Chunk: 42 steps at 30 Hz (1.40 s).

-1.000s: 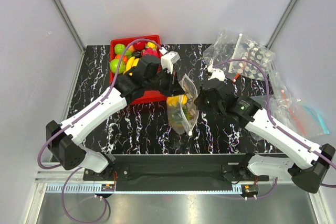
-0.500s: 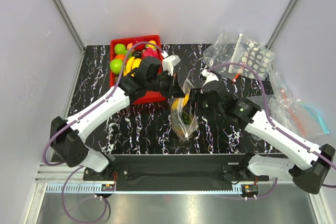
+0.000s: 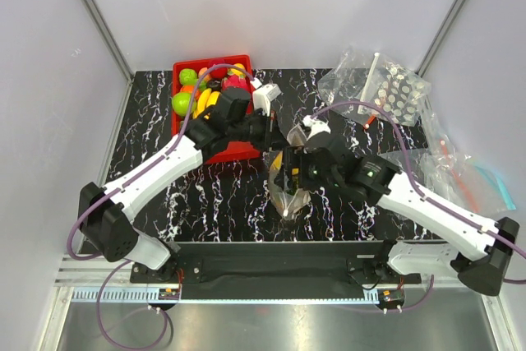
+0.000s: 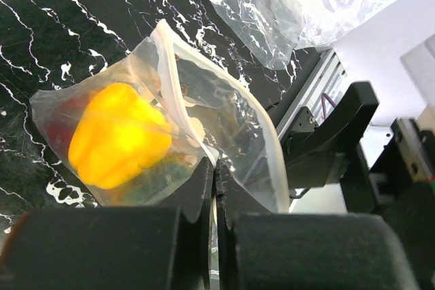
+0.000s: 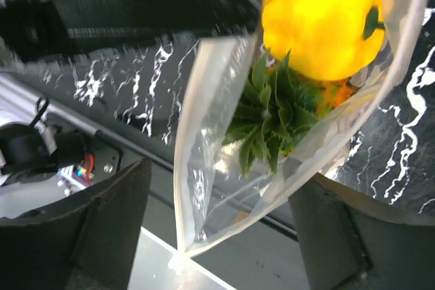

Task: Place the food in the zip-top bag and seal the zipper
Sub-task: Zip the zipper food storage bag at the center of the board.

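Note:
My left gripper is shut on the top edge of a clear zip-top bag and holds it hanging above the table. No dots show on this bag. Inside are the yellow bell pepper and the pineapple, whose green leaves point at the bag's mouth. The pale zipper strip gapes open. In the left wrist view the jaws pinch one zipper lip. My right gripper is open, with a finger on each side of the bag's open mouth, touching nothing. In the top view it sits right beside the bag.
A red bin with more toy fruits stands at the back left, under the left arm. A white-dotted clear bag lies on crumpled bags at the back right. More clear bags lie along the right edge.
My right gripper has moved left to the bag and now straddles its mouth. The bag has hung down narrower and a little lower. My left gripper still holds it.

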Motion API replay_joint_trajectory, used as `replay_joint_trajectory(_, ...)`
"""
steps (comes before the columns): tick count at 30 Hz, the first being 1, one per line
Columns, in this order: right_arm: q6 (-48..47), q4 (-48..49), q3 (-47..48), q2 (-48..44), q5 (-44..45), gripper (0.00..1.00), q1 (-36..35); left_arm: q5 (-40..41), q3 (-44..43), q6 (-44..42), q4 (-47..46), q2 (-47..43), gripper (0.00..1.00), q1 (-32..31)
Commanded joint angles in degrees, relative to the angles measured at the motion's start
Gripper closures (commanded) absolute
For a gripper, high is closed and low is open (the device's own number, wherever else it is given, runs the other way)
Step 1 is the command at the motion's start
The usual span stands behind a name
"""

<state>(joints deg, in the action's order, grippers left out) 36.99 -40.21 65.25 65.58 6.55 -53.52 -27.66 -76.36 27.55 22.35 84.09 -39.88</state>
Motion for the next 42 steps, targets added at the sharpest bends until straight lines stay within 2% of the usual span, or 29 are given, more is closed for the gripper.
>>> replay_joint_trajectory(1,-0.25,-2.24,5.75,3.49,6.01,0.16,-1.59,-1.26,-0.11,1.89,-4.94,-0.51,1.00,0.24)
replay_joint_trajectory(3,0.18,-4.70,8.39,6.21,9.78,0.19,-2.29,-1.26,0.07,2.42,-5.56,-0.69,1.00,0.24)
replay_joint_trajectory(7,0.89,-7.07,10.86,8.95,15.07,0.32,-3.17,-0.64,1.91,4.79,-8.27,-1.47,1.00,0.15)
replay_joint_trajectory(8,0.80,-7.43,11.38,9.30,16.12,0.48,-3.09,-0.29,2.26,5.14,-8.63,-1.65,0.99,0.15)
replay_joint_trajectory(10,1.06,-7.96,11.74,9.92,16.74,0.62,-3.17,0.76,2.96,5.50,-9.78,-2.35,0.95,-0.02)
replay_joint_trajectory(11,1.15,-8.05,11.74,9.92,17.09,0.77,-3.17,1.20,3.58,5.41,-9.87,-2.79,0.88,-0.02)
replay_joint_trajectory(13,1.41,-7.61,10.95,9.04,17.80,0.90,-3.17,2.69,4.02,4.27,-9.61,-3.93,0.77,-0.02)
replay_joint_trajectory(14,1.68,-7.17,10.69,8.60,18.15,0.96,-3.17,3.13,4.28,3.74,-9.34,-4.37,0.57,0.06)
replay_joint_trajectory(15,1.94,-6.99,10.42,7.64,18.59,1.00,-3.26,4.18,4.37,3.22,-9.08,-4.90,0.47,-0.02)
replay_joint_trajectory(18,2.55,-6.03,9.37,6.32,18.50,1.00,-3.17,7.77,6.13,0.41,-9.07,-8.76,0.20,-0.02)
replay_joint_trajectory(22,3.70,-5.24,8.40,5.61,18.33,1.00,-3.26,13.85,11.75,-2.49,-11.27,-18.67,0.07,-0.38)
replay_joint_trajectory(27,5.63,-2.95,7.26,4.56,18.77,1.00,-3.26,13.78,18.68,-5.40,-14.60,-26.25,0.06,-2.04)
replay_joint_trajectory(32,8.70,-0.67,5.41,2.54,21.22,1.00,-3.17,15.52,31.69,-6.37,-21.46,-35.04,0.06,-7.83)
replay_joint_trajectory(37,13.19,1.18,2.96,0.51,22.98,1.00,-3.26,21.41,41.36,-6.90,-29.90,-40.14,0.06,-16.27)
replay_joint_trajectory(42,16.00,3.03,0.76,-1.51,23.86,1.00,-3.17,31.42,50.31,-9.52,-36.99,-43.48,0.06,-23.82)
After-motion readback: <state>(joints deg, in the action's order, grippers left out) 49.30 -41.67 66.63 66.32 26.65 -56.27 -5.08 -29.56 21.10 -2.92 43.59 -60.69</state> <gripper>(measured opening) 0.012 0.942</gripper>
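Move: My open right hand goes for the middle of the bag's zipper rims, about 3 cm ahead of it, level sideways and 1 cm lower; my left fingers still pinch the rim farther out. Inside the bag the yellow pepper lies some 6 cm ahead of my right hand and 9 below, the pineapple about 2 cm ahead and 11 below. My left hand next heads for the bag's near zipper corner, roughly 17 cm back, 1 right and 7 lower. My right hand slips about 3 cm forward and shuts on the zipper strips, pinching both together. As it closes, my left hand opens wide, lets go of the rim, lifts and backs off, then swings some 13 cm back, about 5 left and down to finish 5 lower, towards the near corner. Keeping its pinch, my right hand eases slightly right and up, turning about 20 degrees clockwise. ##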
